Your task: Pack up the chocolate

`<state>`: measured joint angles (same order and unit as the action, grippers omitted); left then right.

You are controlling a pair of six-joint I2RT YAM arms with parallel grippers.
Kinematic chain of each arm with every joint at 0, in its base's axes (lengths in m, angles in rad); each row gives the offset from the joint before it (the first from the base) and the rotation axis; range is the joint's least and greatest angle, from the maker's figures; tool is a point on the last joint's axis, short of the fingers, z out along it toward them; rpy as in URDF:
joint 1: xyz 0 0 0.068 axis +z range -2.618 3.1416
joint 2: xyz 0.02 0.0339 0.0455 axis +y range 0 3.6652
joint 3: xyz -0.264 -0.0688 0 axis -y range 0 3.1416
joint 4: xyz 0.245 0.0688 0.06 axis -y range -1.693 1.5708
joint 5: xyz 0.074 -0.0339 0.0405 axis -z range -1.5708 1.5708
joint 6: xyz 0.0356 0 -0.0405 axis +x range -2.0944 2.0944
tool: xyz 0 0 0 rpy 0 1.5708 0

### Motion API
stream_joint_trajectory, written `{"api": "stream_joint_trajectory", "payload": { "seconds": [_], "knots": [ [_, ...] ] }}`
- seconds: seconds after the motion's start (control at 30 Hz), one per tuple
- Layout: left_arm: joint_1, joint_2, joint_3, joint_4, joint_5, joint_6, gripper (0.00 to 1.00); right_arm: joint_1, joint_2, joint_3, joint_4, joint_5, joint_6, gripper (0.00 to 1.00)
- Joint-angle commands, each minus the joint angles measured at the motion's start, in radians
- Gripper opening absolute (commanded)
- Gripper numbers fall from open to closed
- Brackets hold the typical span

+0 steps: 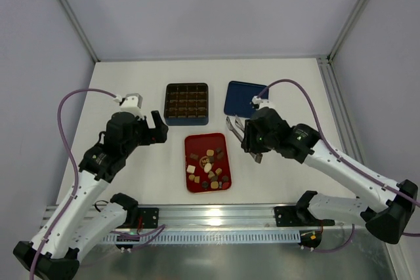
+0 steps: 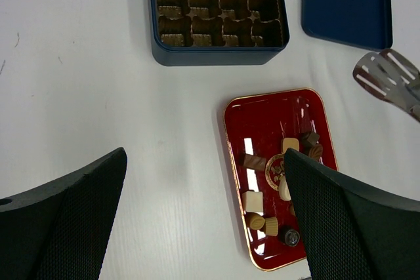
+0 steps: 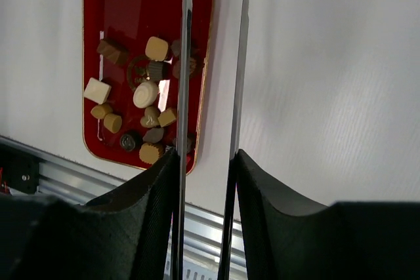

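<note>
Several chocolates (image 1: 209,167) in brown, tan and cream lie loose on the red tray (image 1: 203,142). They also show in the left wrist view (image 2: 262,211) and the right wrist view (image 3: 146,93). My right gripper (image 1: 248,141) (image 3: 207,155) is shut on metal tongs (image 1: 233,124) (image 3: 186,63), held just right of the tray's far end; the tong blades are apart and empty. My left gripper (image 1: 161,129) (image 2: 205,162) is open and empty, above the table left of the tray. The dark blue box with its brown grid insert (image 1: 187,103) (image 2: 216,11) has empty cells.
The box's blue lid (image 1: 243,96) (image 2: 346,4) lies right of the box, behind the tongs (image 2: 387,80). The tray (image 2: 262,116) (image 3: 125,4) has bare red surface at its far end. An aluminium rail (image 1: 216,218) runs along the near edge.
</note>
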<state>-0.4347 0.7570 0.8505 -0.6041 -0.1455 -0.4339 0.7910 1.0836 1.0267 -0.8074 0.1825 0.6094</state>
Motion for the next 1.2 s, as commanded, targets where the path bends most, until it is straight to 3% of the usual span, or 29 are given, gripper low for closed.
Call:
{"api": "stream_joint_trajectory", "payload": {
  "seconds": [0.0, 0.27, 1.17],
  "knots": [
    [-0.002, 0.001, 0.033, 0.007, -0.002, 0.007, 1.00, 0.077, 0.041, 0.082, -0.019, 0.043, 0.036, 0.41],
    [-0.002, 0.002, 0.035, 0.007, -0.005, 0.011, 1.00, 0.195, 0.137, 0.124, -0.029, 0.049, 0.032, 0.41],
    [-0.002, -0.007, 0.030, 0.004, 0.003, 0.001, 1.00, 0.240, 0.179, 0.058, -0.038, 0.003, 0.021, 0.41]
  ]
}}
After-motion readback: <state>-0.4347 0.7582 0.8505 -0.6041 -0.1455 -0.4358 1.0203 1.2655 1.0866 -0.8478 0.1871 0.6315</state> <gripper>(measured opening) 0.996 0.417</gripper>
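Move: The right hand still holds the tongs, tips reaching forward, left and down. The brown square chocolate lies about 7 cm ahead of this hand, 11 cm left and 16 cm below. Its neighbours in the red tray are the leaf-shaped chocolate, about 5 cm ahead and 10 cm left of the hand, and the beige square one, 6 cm ahead and 14 cm left. From the left hand the brown square is roughly 3 cm ahead, 22 cm right and 20 cm below. Sweeping left about 5 cm and back some 4 cm, the right hand swings the tongs in over the tray's far right part, then sinks about 3 cm, easing off as the tips near the brown square chocolate. The wrist turns roughly 10 degrees counter-clockwise and tips slightly down; the fingers keep the tongs held partly open. ##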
